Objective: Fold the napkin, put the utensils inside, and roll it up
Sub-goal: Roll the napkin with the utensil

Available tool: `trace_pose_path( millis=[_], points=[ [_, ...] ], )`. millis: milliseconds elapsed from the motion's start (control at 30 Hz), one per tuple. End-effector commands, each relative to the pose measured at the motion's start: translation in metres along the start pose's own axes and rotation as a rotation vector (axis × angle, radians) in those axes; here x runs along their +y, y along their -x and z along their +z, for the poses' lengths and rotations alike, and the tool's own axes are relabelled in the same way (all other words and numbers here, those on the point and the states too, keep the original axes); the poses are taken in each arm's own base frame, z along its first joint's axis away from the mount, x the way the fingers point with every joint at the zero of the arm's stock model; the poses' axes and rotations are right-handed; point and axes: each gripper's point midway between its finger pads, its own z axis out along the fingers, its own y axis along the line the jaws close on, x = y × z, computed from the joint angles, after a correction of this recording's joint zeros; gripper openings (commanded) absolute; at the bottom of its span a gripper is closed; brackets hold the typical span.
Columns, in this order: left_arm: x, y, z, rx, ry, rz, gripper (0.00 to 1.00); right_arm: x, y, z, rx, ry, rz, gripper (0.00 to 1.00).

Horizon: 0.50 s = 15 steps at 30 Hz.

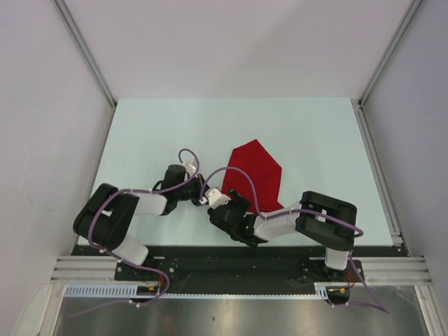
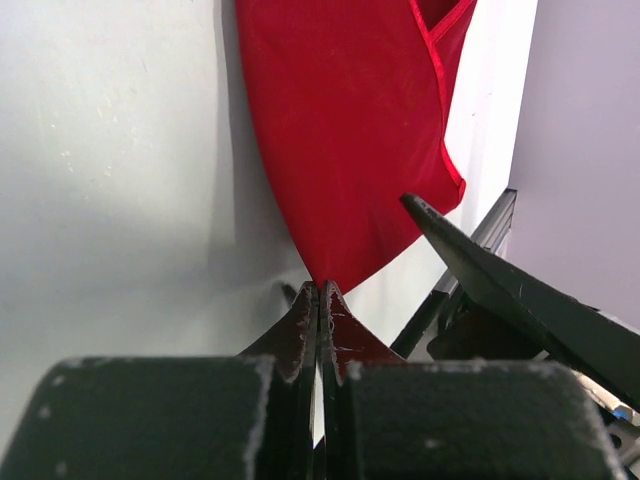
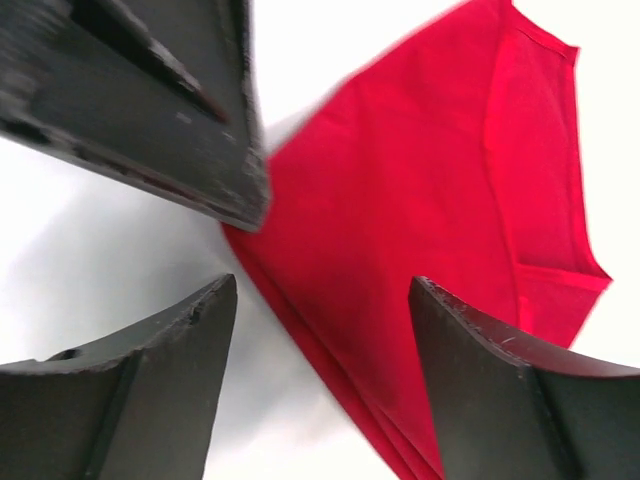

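The red napkin (image 1: 257, 171) lies folded into a pointed shape in the middle of the table. Its near corner tapers down into the tips of my left gripper (image 2: 320, 290), whose jaws are shut on that corner. The napkin (image 2: 350, 130) rises slightly off the table there and casts a shadow to its left. My right gripper (image 3: 322, 290) hovers open over the napkin's (image 3: 420, 200) near edge, with the folded edge running between its fingers. In the top view, the left gripper (image 1: 204, 192) and the right gripper (image 1: 234, 198) meet at the napkin's near-left corner. The utensils are out of view.
The pale table top (image 1: 161, 133) is bounded by white walls and metal rails (image 1: 378, 168) along its sides. A finger of the right gripper (image 2: 480, 270) crosses the left wrist view close to the left jaws. The left gripper's body (image 3: 150, 100) fills the upper left of the right wrist view.
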Motion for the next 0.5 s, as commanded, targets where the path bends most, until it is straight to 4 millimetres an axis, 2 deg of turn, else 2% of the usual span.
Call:
trace_pose_path(
  millis=[0, 300, 467],
  points=[
    [-0.017, 0.014, -0.005, -0.027, -0.051, 0.029, 0.00, -0.022, -0.019, -0.001, 0.052, -0.123, -0.025, 0.73],
    [-0.016, 0.019, -0.008, -0.040, -0.053, 0.029, 0.00, -0.032, -0.050, -0.019, 0.096, -0.121, -0.013, 0.60],
    [-0.015, 0.019, -0.008, -0.035, -0.051, 0.033, 0.00, -0.027, -0.056, -0.013, 0.095, -0.071, -0.037, 0.41]
  ],
)
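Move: The right gripper, wide open, straddles the napkin's raised near edge. The part it will shut on lies about 6 cm to its right, level front to back, some 2 cm lower. The folded napkin's middle is about 9 cm ahead and 10 cm right. The napkin's near right corner is about 19 cm right and 2 cm back. From the left gripper, which already pinches the near left corner, the edge spot is about 10 cm to the right. With its fingers still straddling the napkin's near edge, one over and one under, the right hand slides about 5 cm to the right along that edge, away from the left gripper, sinking about a centimetre near the end. The fingers close from wide to roughly half open around the cloth. The left hand keeps its pinch on the corner and stays almost in place. ##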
